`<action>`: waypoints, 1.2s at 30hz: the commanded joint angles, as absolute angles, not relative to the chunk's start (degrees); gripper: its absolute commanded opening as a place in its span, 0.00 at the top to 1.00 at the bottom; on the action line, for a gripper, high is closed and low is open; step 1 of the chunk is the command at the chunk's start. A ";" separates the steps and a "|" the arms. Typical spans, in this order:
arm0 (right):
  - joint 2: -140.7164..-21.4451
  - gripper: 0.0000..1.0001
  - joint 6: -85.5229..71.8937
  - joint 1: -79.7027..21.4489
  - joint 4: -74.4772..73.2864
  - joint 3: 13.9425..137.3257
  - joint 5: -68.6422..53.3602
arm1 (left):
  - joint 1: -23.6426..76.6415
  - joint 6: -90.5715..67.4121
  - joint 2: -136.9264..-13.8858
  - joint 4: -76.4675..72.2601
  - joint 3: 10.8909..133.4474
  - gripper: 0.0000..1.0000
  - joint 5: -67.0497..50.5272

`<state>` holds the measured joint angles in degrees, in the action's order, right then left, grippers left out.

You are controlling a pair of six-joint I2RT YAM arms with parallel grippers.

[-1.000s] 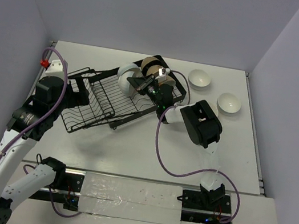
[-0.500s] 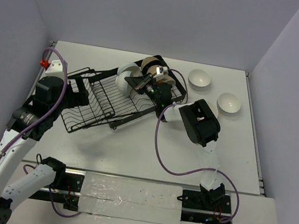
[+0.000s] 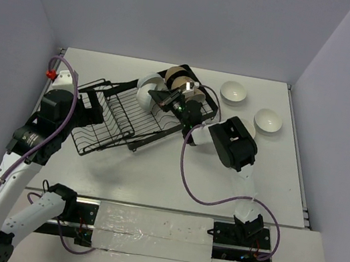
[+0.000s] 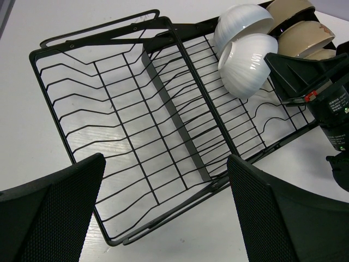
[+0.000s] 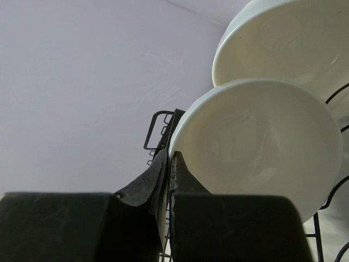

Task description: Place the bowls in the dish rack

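The black wire dish rack (image 3: 112,120) lies slanted at mid-table. At its right end two white bowls (image 4: 248,63) and tan bowls (image 4: 305,38) stand on edge between the tines. My right gripper (image 3: 160,94) reaches in there, shut on the rim of the nearer white bowl (image 5: 256,147), with the other white bowl (image 5: 289,38) just behind it. In the right wrist view my right gripper (image 5: 172,155) pinches that rim edge-on. Over the rack's left end my left gripper (image 4: 163,164) hovers open and holds nothing. Two more white bowls (image 3: 233,92) (image 3: 268,121) sit on the table at the right.
The left section of the rack (image 4: 174,112) holds no bowls. A purple cable (image 3: 188,174) loops over the table in front of the right arm. The table's raised right edge (image 3: 295,159) runs close to the loose bowls.
My right arm has stayed almost where it was, with the white bowl's rim still pinched. The left arm has barely moved.
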<state>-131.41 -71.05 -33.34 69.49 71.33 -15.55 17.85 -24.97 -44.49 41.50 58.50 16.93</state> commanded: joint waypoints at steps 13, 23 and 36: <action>-128.59 0.83 -72.95 -33.57 67.06 64.51 -7.47 | 18.02 -25.75 -43.77 41.04 60.56 0.01 17.84; -126.30 0.73 -71.10 -33.57 65.66 62.67 -5.36 | 18.02 -25.93 -44.03 40.87 60.64 0.01 17.49; -115.77 0.47 -58.29 -34.54 57.24 59.68 -7.29 | 18.02 -26.89 -43.94 40.34 60.56 0.01 16.70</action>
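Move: I hold the white bowl by its rim in my right hand. The rack slot it is going to lies about 3 cm to my right, 1 cm back and 5 cm down. The other white bowl stands some 3 cm ahead, 2 cm left and 5 cm below that hand. The second tan bowl is roughly 4 cm ahead and 11 cm right, the flower bowl 2 cm ahead and 16 cm right, both lower. From my left hand the slot is some 18 cm ahead, 22 cm right and 17 cm down. With my right hand I bring the pinched bowl about 2.5 cm to the right, towards the slot beside the other white bowl, easing my fingers apart on the way. Then I sink some 2.5 cm and draw back a little at the end, the wrist turning about 10 degrees, the fingers now half open and letting go of the rim. ##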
